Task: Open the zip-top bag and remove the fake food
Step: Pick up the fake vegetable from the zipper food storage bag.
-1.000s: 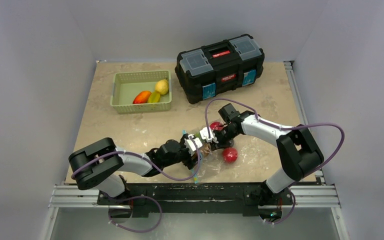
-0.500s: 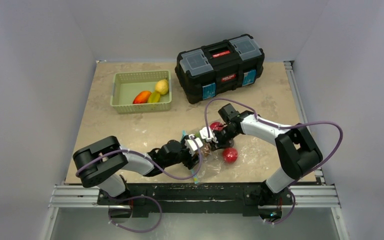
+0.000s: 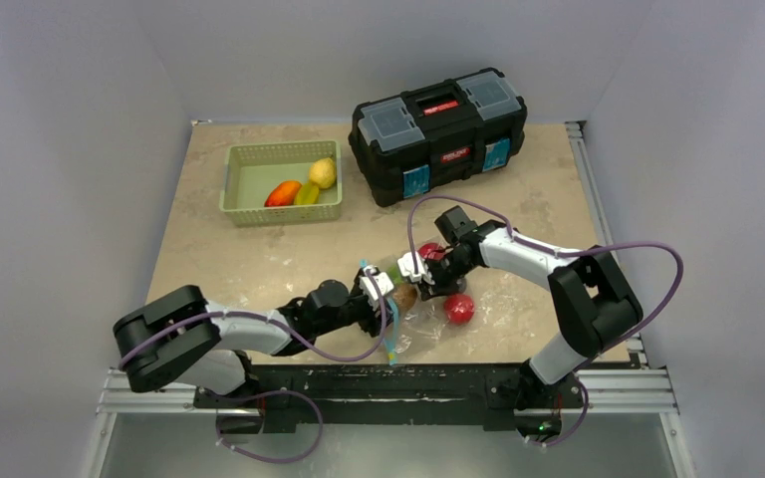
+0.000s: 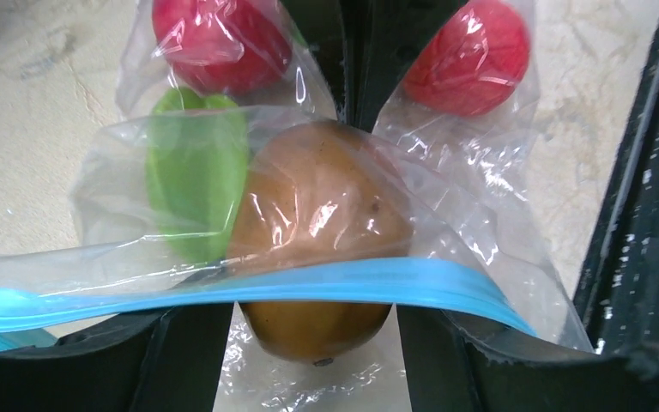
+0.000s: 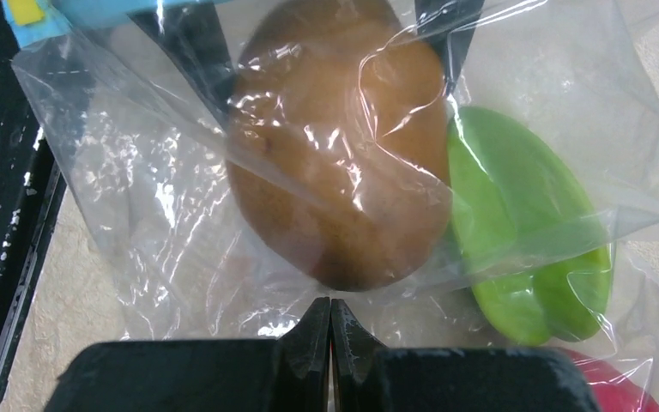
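The clear zip-top bag [image 3: 420, 321] lies near the table's front edge, its blue zip strip [image 4: 352, 283] across my left wrist view. My left gripper [image 3: 385, 289] reaches into the bag's mouth. Its fingers [image 4: 193, 360] press both sides of a brown piece of fake food [image 4: 317, 215]. A green piece [image 4: 197, 180] and two red ones [image 4: 223, 39] [image 4: 472, 56] lie deeper in the bag. From the opposite end, my right gripper [image 5: 330, 311] is shut on the bag's plastic [image 5: 137, 172], just short of the brown piece [image 5: 335, 172] and the green piece [image 5: 523, 232].
A green basket [image 3: 234, 179] at the back left holds an orange [image 3: 282, 193], a green [image 3: 307, 193] and a yellow piece [image 3: 323, 172]. A black toolbox [image 3: 438, 129] stands at the back centre. The black frame rail [image 4: 643, 215] runs close beside the bag.
My left arm has drawn back to the left, shifting its gripper slightly left, and its jaws have narrowed onto the brown piece. The right gripper has closed the last bit and stays in place.
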{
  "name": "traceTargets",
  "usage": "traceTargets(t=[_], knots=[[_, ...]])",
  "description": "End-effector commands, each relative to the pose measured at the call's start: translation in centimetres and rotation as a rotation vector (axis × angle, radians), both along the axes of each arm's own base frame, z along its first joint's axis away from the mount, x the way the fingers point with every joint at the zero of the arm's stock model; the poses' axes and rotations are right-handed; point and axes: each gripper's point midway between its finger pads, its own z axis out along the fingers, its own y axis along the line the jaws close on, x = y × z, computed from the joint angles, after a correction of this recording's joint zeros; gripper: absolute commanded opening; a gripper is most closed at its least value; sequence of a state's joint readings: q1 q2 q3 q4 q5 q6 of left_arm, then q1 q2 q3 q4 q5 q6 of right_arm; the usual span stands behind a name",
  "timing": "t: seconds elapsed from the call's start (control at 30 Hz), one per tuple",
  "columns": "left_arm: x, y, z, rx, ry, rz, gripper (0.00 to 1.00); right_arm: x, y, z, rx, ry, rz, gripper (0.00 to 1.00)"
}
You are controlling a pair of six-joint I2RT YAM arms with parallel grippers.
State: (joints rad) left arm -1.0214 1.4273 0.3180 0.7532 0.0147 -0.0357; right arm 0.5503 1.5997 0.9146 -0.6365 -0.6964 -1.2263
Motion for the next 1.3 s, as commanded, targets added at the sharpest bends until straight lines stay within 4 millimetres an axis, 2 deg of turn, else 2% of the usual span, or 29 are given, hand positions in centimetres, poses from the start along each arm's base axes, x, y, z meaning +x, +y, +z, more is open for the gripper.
traceTargets(t=[0.0, 0.37, 0.57, 1.03, 1.27], knots=[[-0.9, 0.1, 2.1, -0.048, 0.017, -0.025, 0.00, 0.9, 0.2, 1.4, 0.028, -0.028, -0.019, 0.00], [-2.4, 1.3, 1.8, 0.040, 0.199, 0.012, 0.00, 1.6, -0.5, 2.2, 0.045, -0.038, -0.048, 0.00], [-2.5, 2.1, 2.6, 0.054, 0.242, 0.049, 0.00, 1.8, -0.7, 2.3, 0.048, -0.043, -0.057, 0.00], [-3.2, 5.1, 2.5, 0.086, 0.350, 0.141, 0.00, 2.1, -1.0, 2.6, 0.059, -0.047, -0.074, 0.00], [-3.7, 6.3, 3.5, 0.053, 0.402, 0.181, 0.00, 2.2, -1.1, 2.7, 0.062, -0.048, -0.078, 0.00]])
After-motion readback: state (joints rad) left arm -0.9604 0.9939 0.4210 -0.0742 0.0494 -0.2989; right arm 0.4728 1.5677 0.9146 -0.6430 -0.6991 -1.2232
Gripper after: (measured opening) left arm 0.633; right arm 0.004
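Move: My left hand already holds the potato, its middle about 2 cm to the hand's right and 1 cm ahead. The blue zip mouth lies some 2 cm left and 1 cm back. The green pepper is 6 cm ahead and 1 cm right, the near red ball 12 cm right and 1 cm back. The basket waits about 29 cm ahead, 23 cm left. From my right hand, the potato lies about 4 cm left, level fore and aft. I keep my left fingers clamped on the potato and draw it out through the zip mouth, about 6 cm left and 4 cm back, with a brief 2 cm hop up and down again on the way, tipping the fingers some 15 degrees further down. My right hand, still shut on the bag film, eases about 2 cm forward and right, away from the potato. ##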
